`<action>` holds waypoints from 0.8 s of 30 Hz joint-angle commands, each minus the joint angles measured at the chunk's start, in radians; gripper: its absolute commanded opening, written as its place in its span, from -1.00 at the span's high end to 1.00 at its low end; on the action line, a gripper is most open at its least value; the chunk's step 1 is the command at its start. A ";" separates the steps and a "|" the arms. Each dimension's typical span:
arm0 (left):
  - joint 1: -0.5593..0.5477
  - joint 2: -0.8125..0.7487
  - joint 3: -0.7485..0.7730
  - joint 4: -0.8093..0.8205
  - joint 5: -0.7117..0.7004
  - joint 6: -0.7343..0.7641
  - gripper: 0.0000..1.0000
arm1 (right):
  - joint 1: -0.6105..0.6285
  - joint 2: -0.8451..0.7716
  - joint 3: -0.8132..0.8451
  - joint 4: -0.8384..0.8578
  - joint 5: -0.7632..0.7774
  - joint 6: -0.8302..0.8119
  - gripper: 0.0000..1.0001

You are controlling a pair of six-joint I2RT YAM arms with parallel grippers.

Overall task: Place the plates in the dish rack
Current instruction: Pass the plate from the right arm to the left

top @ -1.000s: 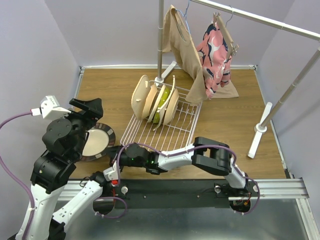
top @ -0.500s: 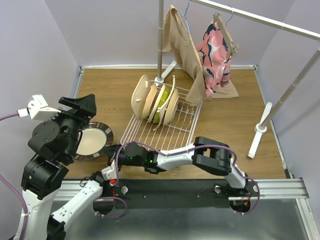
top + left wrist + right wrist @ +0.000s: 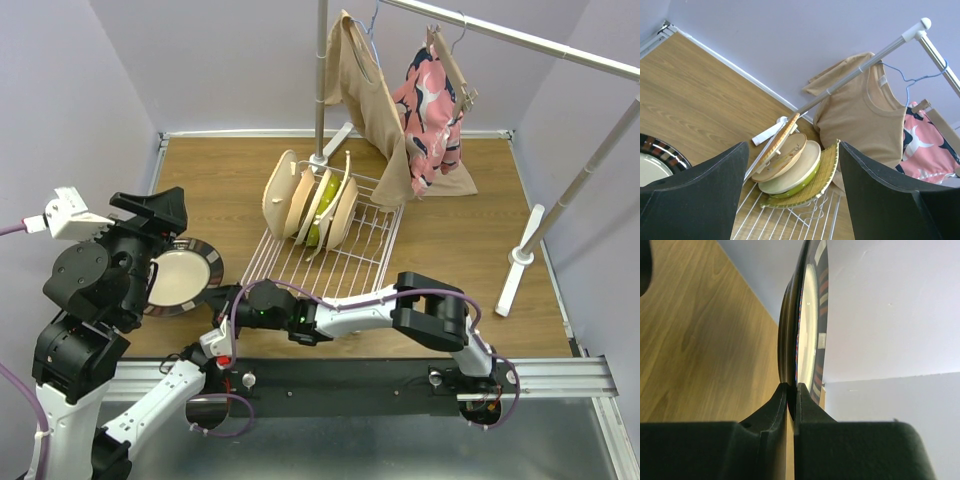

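Observation:
The dark-rimmed plate with a cream centre is low at the table's left; I cannot tell whether it touches the wood. My right gripper reaches left across the front and is shut on its near rim. In the right wrist view the jaws pinch the plate edge-on. Several plates stand upright at the back of the white dish rack. My left gripper is raised above the left table edge and open, holding nothing; between its fingers I see the racked plates.
A yellow woven mat leans against the racked plates. A clothes rail behind the rack holds a tan shirt and a pink garment. The stand's white foot lies at the right. Purple walls enclose the table.
My left arm has swung left and back, away from the dark-rimmed plate. The plate, held by the right gripper, has shifted slightly left and shows more fully.

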 commanded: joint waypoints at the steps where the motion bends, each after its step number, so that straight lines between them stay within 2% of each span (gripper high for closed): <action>1: 0.004 -0.030 -0.021 -0.046 -0.035 -0.022 -0.63 | -0.006 -0.093 0.089 0.168 -0.007 -0.050 0.99; 8: 0.004 -0.038 -0.028 -0.061 -0.020 -0.032 -0.63 | -0.021 -0.122 0.101 0.142 -0.002 -0.061 0.99; 15: 0.004 -0.005 0.029 -0.124 0.027 0.021 -0.63 | -0.047 -0.176 0.078 0.111 -0.004 -0.081 0.99; 19: 0.004 -0.010 0.066 -0.129 0.061 0.107 -0.63 | -0.067 -0.202 0.057 0.100 -0.009 -0.096 0.99; 24: 0.004 -0.050 0.078 -0.072 0.152 0.311 -0.60 | -0.102 -0.245 0.035 0.080 -0.024 -0.121 0.99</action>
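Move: The left hand is empty and open. The black-rimmed plate lies roughly 28 cm below it, some 5 cm to its left and about level with it fore and aft. The right hand holds that plate by the rim; the left gripper is about 28 cm above the right hand, 4 cm ahead and 4 cm to its left. From the right hand, the dish rack's middle is some 20 cm ahead, 23 cm to the right and 12 cm lower. Upward, slowly at first and then faster, the right hand lifts the plate about 8 cm towards the waiting left gripper, working some 4 cm forward and finally a little right, fingertips tipping up slightly; its pinch on the rim holds. The left hand stays open, eases back less than 2 cm and rolls its left side up by nearly 10 degrees. ##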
